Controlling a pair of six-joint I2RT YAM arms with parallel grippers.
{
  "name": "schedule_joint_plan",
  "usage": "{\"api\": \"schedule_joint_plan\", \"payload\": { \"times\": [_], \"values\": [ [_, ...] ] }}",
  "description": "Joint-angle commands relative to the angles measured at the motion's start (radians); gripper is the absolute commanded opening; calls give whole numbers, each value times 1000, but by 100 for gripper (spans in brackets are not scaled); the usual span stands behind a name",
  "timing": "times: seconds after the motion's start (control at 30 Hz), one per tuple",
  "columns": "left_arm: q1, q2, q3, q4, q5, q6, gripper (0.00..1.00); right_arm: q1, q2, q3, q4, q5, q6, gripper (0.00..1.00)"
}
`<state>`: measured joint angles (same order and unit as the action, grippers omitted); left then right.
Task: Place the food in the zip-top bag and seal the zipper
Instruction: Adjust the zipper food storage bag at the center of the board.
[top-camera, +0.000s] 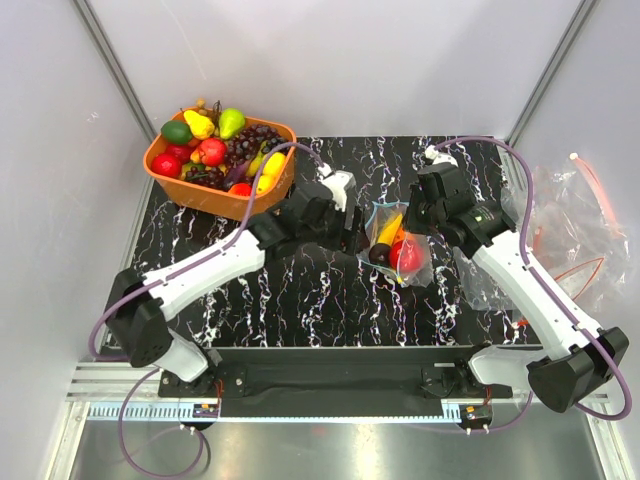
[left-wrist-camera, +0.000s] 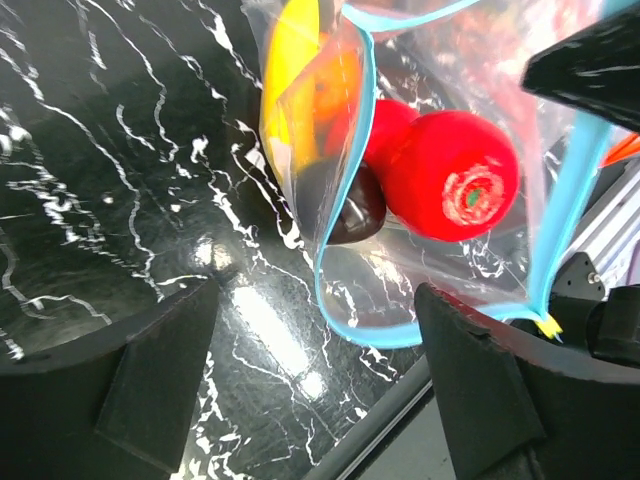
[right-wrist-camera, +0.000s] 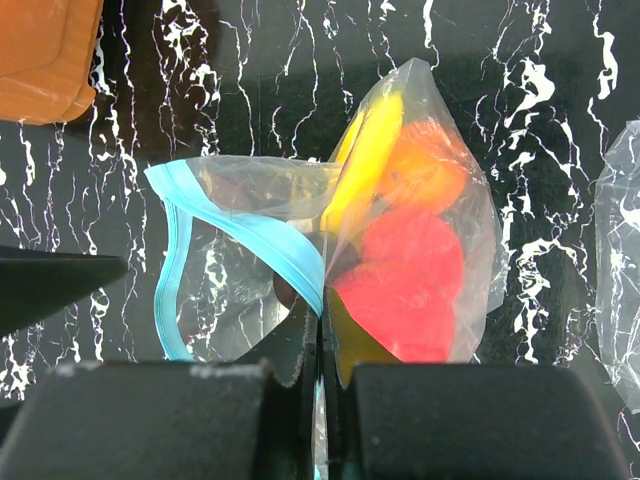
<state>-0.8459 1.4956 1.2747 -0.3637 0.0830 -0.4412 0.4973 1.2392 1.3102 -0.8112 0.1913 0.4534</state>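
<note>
The zip-top bag (top-camera: 398, 250) hangs from my right gripper over mid-table with its mouth gaping, and its light blue zipper (left-wrist-camera: 335, 300) curls in a loop. Inside it sits the food: a red fruit (left-wrist-camera: 450, 175), a yellow one (right-wrist-camera: 370, 150), an orange one (right-wrist-camera: 425, 165) and a dark purple one. My right gripper (right-wrist-camera: 322, 320) is shut on the bag's blue edge; in the top view my right gripper (top-camera: 418, 225) sits at the bag's right side. At the bag's left side, my left gripper (top-camera: 358, 232) stands open. Its fingers (left-wrist-camera: 150, 380) straddle the zipper loop without pinching it.
An orange basket (top-camera: 250, 195) of more toy fruit stands at the back left. Clear bags with red-orange strips (top-camera: 570, 220) lie off the table's right edge. A metal rail (top-camera: 330, 355) runs along the near edge.
</note>
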Motion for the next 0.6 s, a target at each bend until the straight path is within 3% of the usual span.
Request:
{"api": "schedule_joint_plan", "payload": {
  "times": [0.0,0.07,0.17,0.2,0.37,0.43,0.57],
  "values": [
    [-15,31,49,63,21,-21,82,-3,-20,-3,26,-7,10,0],
    [-19,51,46,71,6,-30,76,-3,-21,-5,26,-10,13,0],
    [-19,61,34,88,11,-34,54,-2,-27,-11,26,-21,16,0],
    [-19,63,37,89,11,-33,41,-3,-30,-14,24,-26,14,0],
    [-1,104,156,-6,1,65,15,-3,-53,-45,50,-90,37,0],
    [25,141,257,-79,50,103,7,-3,-53,-49,72,-137,56,0],
    [91,172,375,-139,141,180,5,3,-49,-51,116,-249,97,0]
  ]
}}
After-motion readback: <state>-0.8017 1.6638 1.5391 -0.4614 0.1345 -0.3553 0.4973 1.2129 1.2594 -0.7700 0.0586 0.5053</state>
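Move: The open zip-top bag's blue zipper rim hangs just under the left hand: its near-left stretch lies about 2 cm to the right and 3 cm below, neither ahead nor back. Inside the bag, some 10 cm lower than that hand, the dark fruit sits 5 cm right and 2 cm back, the red fruit 10 cm right and 3 cm back, the banana 7 cm right and 2 cm ahead. From the right hand, that rim stretch is about 9 cm left, 3 cm back and 4 cm below. The bag's near-left rim is taken between the left fingers, which sink about 2.5 cm and ease slightly right as they close from wide open, then draw it some 5 cm up and 4 cm forward. The right hand keeps its pinch on the rim's other side and late on shifts about 2 cm left and a little back, tilting slightly. ##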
